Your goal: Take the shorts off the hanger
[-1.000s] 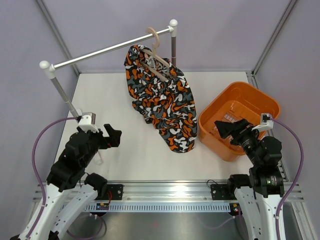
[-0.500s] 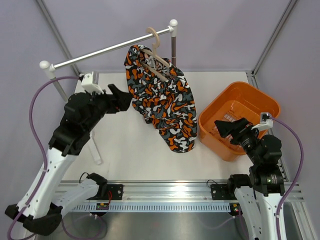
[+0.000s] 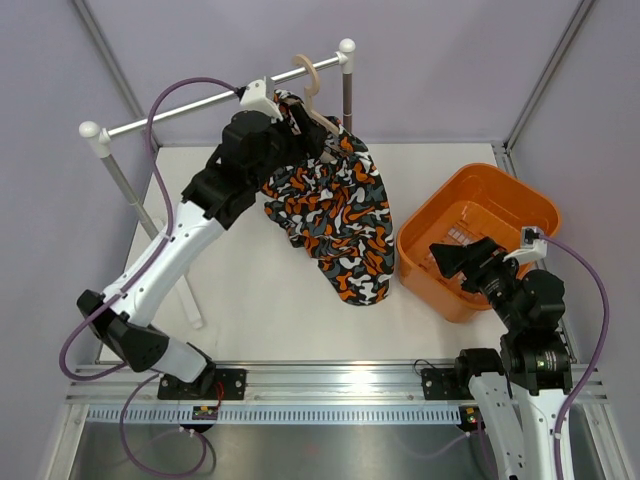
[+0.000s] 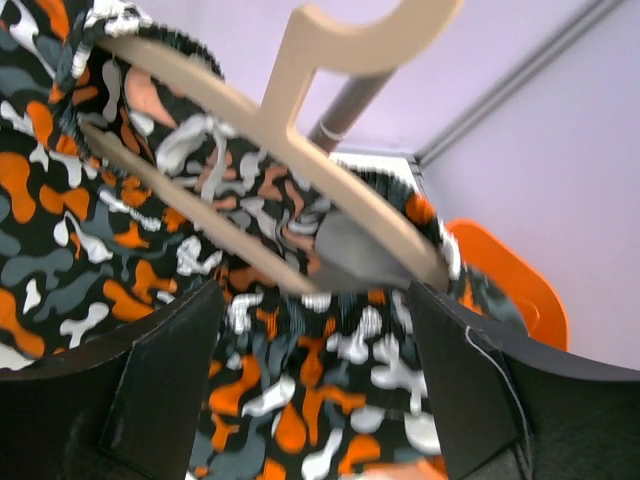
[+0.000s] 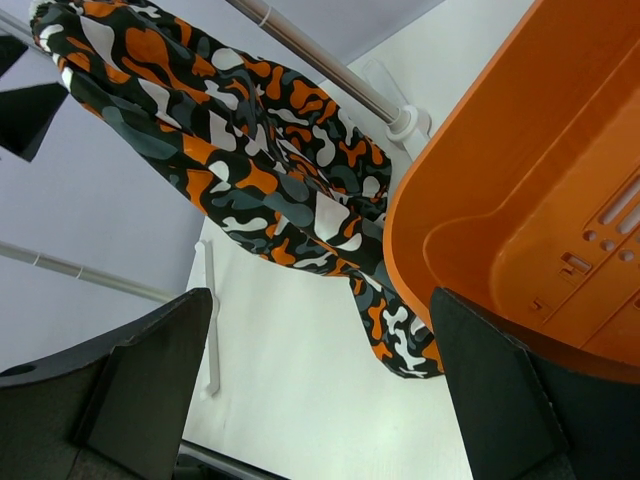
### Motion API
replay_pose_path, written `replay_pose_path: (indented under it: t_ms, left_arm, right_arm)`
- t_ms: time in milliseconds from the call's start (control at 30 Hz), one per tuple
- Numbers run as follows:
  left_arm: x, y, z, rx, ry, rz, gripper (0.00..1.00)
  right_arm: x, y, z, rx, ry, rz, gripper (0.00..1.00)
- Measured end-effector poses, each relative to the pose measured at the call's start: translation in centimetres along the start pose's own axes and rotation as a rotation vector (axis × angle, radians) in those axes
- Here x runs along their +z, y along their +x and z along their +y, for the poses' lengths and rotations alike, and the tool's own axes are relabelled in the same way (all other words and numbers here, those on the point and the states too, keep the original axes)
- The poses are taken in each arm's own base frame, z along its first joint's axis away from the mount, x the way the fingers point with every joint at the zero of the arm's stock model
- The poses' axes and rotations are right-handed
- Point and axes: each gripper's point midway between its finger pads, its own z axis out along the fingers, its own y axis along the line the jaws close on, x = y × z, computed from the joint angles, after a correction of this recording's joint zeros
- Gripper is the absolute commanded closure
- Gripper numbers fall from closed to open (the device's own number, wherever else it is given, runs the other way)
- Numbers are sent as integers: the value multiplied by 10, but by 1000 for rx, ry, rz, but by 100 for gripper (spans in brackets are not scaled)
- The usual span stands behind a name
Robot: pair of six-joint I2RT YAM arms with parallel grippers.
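The camouflage shorts hang from the pale wooden hanger, whose hook sits on the rail. Their lower end trails on the table next to the basket. My left gripper is raised to the top of the shorts, just under the hanger. In the left wrist view the left gripper stands open, its fingers on either side of the waistband cloth below the hanger's bars. My right gripper is open over the basket's near side, holding nothing; the right gripper looks towards the shorts.
An orange basket stands at the right of the table, touching the shorts' hem. The white-capped metal rail on posts crosses the back left, with its white foot on the table. Frame posts rise at the rear corners.
My left arm has swung up from the table's left side to the hanger, and its jaws have narrowed somewhat. The right arm, shorts and hanger have not moved.
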Motion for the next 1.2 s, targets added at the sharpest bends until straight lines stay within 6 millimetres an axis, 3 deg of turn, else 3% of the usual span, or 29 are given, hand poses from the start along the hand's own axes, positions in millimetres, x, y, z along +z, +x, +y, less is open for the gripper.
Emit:
replay_pose_path:
  t_ms: [267,700,1000,1200]
  left_arm:
    - [29,-1,-3,-30,-75,-51,24]
    - [51,-6,-5,-68,-135,-109,29]
    - [56,-3,-3,-73,-180,-119,46]
    - [56,-3,-3,-75,-190,-127,66]
  right_arm:
    - [-1,6,-6,-5,25,24,1]
    - [-4,8,-12,-24,48,23,0]
    - [-5,11,-16,-28,67,33,1]
    - [-5,12,-17,-27,70,37,1]
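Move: The left hand, fingers partly open, is aimed at the hanger's right end with the shorts' waistband over it, about 5 cm ahead, 3 cm right and level. The hanger hook is roughly 6 cm ahead, 1 cm left and 8 cm above the hand; the rail's right end lies some 11 cm ahead, 6 cm right and 10 cm up. From the right hand, the hanger's right end is about 21 cm ahead, 21 cm left and 12 cm higher. Left hand eases about 5 cm forward, slightly right, turning counter-clockwise, and half closes around the hanger's waistband-covered right end. ##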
